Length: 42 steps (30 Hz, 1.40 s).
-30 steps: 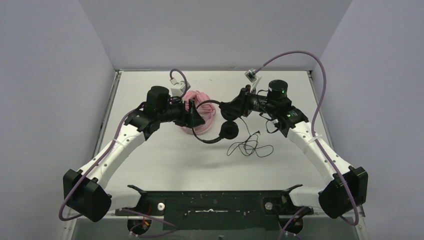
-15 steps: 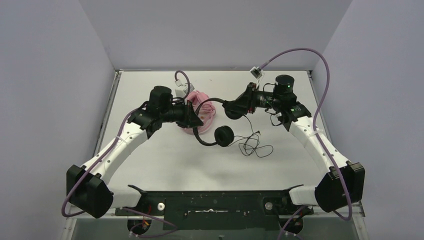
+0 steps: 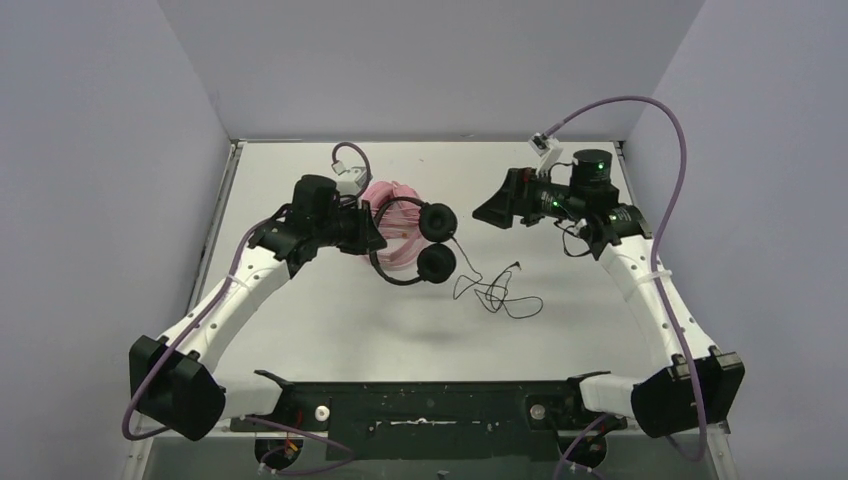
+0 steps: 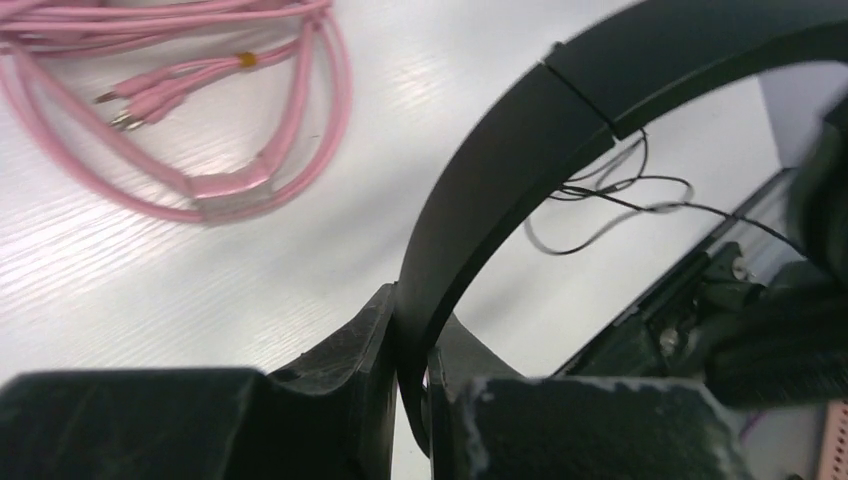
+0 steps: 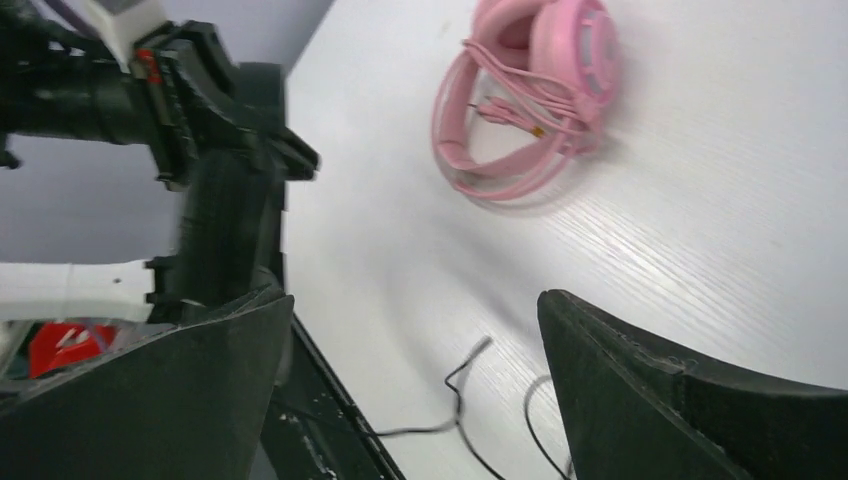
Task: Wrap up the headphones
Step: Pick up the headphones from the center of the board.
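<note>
My left gripper [image 3: 372, 232] is shut on the headband [image 4: 520, 150] of the black headphones [image 3: 436, 263], pinching it between both fingers [image 4: 365, 340]. The two ear cups hang close together just right of that gripper, above the table. The thin black cable [image 3: 495, 295] trails in loose loops on the table [image 4: 600, 200] [image 5: 460, 390]. The pink headphones [image 3: 395, 195] lie behind the left gripper with their cable coiled on them [image 5: 530, 100]; pink cable loops [image 4: 200, 150] show below the left wrist. My right gripper [image 3: 485, 213] stands wide open and empty [image 5: 415, 300], apart from the black headset.
White walls close in the table [image 3: 330, 320] at the back and on both sides. A black mounting frame [image 3: 420, 400] runs along the near edge. Purple cables arc above both arms. The left arm [image 5: 220, 200] shows in the right wrist view.
My left gripper shut on the black headband. My right gripper let go of the ear cup, opened wide and drew back to the right. The black headset swung toward the left gripper.
</note>
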{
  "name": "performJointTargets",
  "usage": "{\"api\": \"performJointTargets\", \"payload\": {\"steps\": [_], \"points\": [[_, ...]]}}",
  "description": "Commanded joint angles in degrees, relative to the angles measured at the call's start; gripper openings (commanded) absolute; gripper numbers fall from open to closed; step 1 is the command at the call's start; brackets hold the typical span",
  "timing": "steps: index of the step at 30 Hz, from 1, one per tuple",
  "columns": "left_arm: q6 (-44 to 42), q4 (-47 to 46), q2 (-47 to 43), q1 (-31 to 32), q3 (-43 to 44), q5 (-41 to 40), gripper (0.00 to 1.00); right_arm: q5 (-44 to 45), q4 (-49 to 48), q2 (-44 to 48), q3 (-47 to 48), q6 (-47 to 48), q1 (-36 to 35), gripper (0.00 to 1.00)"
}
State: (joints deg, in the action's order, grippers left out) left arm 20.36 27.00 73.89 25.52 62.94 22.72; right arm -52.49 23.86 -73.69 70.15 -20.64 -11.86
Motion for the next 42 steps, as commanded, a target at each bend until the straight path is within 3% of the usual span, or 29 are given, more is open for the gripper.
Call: {"api": "performJointTargets", "payload": {"steps": [1, 6, 9, 15, 20, 23, 26, 34, 36, 39, 42], "points": [[-1.51, 0.28, -5.9, -1.5, 3.47, -9.18, 0.0, 15.59, 8.13, 7.0, -2.34, 5.62, 1.87, 1.0], [0.43, -0.07, -7.79, -6.11, 3.84, -6.14, 0.0, 19.66, -2.68, 14.4, -15.7, 8.52, 2.03, 1.0], [4.12, 0.77, -8.48, -9.97, 4.73, -3.22, 0.0, 12.87, -11.39, 17.05, -21.67, 9.68, 1.88, 1.0], [4.65, 12.76, -10.15, -11.69, 14.24, -8.81, 0.0, -1.47, -31.74, 15.71, -29.94, 1.19, -1.11, 1.0], [5.69, 17.76, -10.06, -11.89, 19.55, -8.6, 0.0, 3.04, -35.39, 10.6, -27.95, 6.8, -13.71, 1.0], [6.43, 19.56, -9.85, -12.06, 21.14, -8.32, 0.0, 6.17, -39.76, 6.06, -26.9, 6.88, -17.12, 1.0], [7.27, 20.31, -10.26, -12.2, 22.12, -7.75, 0.0, 6.75, -50.83, 2.0, -27.11, 1.87, -19.99, 1.0], [9.24, 22.21, -11.32, -12.38, 24.62, -8.09, 0.0, 20.05, -73.32, -7.75, -28.2, -3.47, -31.19, 1.0], [9.56, 22.74, -11.52, -12.42, 25.71, -8.36, 0.0, 21.08, -77.46, -10.73, -27.83, -3.54, -33.14, 0.94], [10.47, 23.19, -11.57, -12.56, 28.38, -9.61, 0.0, 21.34, -82.06, -15.78, -27.84, -7.3, -33.47, 0.78], [11.95, 24.06, -11.23, -13.13, 31.65, -11.14, 0.0, 23.97, -93.54, -18.88, -32.9, -11.55, -33.39, 0.72]]}}
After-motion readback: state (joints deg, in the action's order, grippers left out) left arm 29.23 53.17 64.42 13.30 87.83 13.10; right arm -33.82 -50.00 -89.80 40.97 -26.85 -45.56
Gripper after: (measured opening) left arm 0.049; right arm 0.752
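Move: The black headphones' cable hangs just below its ear cup about 4 cm left of the open right hand, 3 cm ahead and 22 below; their ear cups lie 10 cm left, 4 ahead, 17 below, the loose coil 6 cm right, level fore-and-aft, 29 below. From the left hand, gripping the headband, that cable is 18 cm right, 3 ahead, 13 below; the pink headphones are 14 ahead, 2 right, 17 below. Right hand dips, sweeps some 18 cm left to the cable and begins closing; left lifts headband up-left. ##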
